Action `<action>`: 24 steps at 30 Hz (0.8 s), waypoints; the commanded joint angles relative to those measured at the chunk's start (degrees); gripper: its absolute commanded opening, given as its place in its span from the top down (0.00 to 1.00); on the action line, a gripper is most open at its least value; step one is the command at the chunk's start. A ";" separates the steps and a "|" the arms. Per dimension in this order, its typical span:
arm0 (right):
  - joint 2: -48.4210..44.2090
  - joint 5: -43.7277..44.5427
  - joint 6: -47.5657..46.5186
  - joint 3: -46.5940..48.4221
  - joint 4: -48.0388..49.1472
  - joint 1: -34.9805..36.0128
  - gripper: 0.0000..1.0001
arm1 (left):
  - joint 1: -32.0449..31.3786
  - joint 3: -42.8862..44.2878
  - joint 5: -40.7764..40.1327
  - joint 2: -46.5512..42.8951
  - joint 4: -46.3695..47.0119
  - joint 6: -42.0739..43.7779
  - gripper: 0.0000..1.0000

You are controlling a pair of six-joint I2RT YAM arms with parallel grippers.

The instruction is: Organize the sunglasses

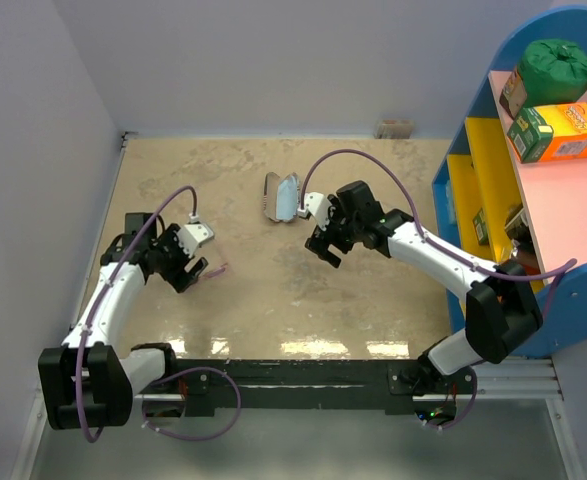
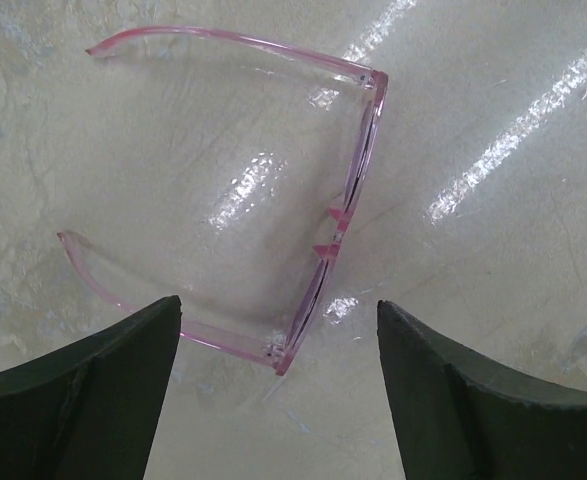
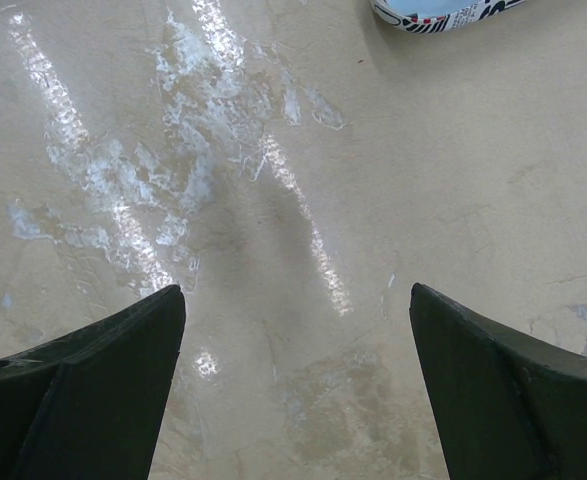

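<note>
The sunglasses lie on the tabletop with both thin pink arms unfolded, pointing left in the left wrist view. My left gripper hovers just over them, open. The near hinge corner of the frame sits between the dark fingers and touches neither. In the top view only a pink sliver of the sunglasses shows beside the left gripper. My right gripper is open over bare table at mid-table, nothing between its fingers. The right gripper sees the case only at the frame's top edge.
An open oblong printed case with a light blue cloth inside lies at the middle back, its edge just ahead of the right gripper. A blue, yellow and pink shelf unit with boxes stands along the right side. White walls close the left and back.
</note>
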 commanded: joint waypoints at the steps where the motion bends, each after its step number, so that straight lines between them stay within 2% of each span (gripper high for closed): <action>1: -3.49 -0.34 0.80 -0.01 1.87 -0.03 0.05 | 0.43 -0.74 0.00 -1.35 0.73 1.63 0.19; 5: -2.78 -0.34 1.15 0.25 1.34 -0.03 0.05 | 0.43 -2.67 -0.17 -1.96 0.21 3.47 0.26; 7: -3.14 -0.16 1.07 0.16 1.69 -0.03 0.05 | 0.43 -2.50 -0.79 -1.61 0.38 3.92 0.37; 9: -2.96 0.10 0.98 0.25 1.69 -0.03 0.05 | 0.43 -2.06 -0.79 -0.82 -0.32 4.18 0.43; 11: -2.87 0.10 0.98 0.25 1.43 -0.03 0.05 | 0.43 -2.40 -0.35 -0.21 -0.76 4.88 0.45; 15: -2.70 0.28 0.80 -0.01 1.87 -0.03 0.05 | 0.43 -2.58 -0.44 0.76 -0.41 5.15 0.60; 24: -2.26 0.19 0.71 0.16 1.60 -0.03 0.05 | 0.43 -3.02 -0.88 2.52 0.99 5.24 0.67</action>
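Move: Ahead of the left hand by roughly 5 cm, some 2 cm to its right and 4 cm below, is the middle of the pink sunglasses; their left hinge corner is much nearer, almost under the fingertips and slightly back. The open sunglasses case, with the blue cloth in it, stands about 25 cm ahead and 24 cm right of that hand, some 3 cm lower. From the right hand, the sunglasses are about 29 cm left, 2 cm back and 8 cm below. Sinking about 2.5 cm while easing back towards the robot by some 1.5 cm, the left hand lowers its fingertips towards the left hinge corner of the sunglasses. Its fingers close from nearly wide open to about a third, narrowing on either side of that corner without having shut on it; the wrist turns only some 5 degrees. ##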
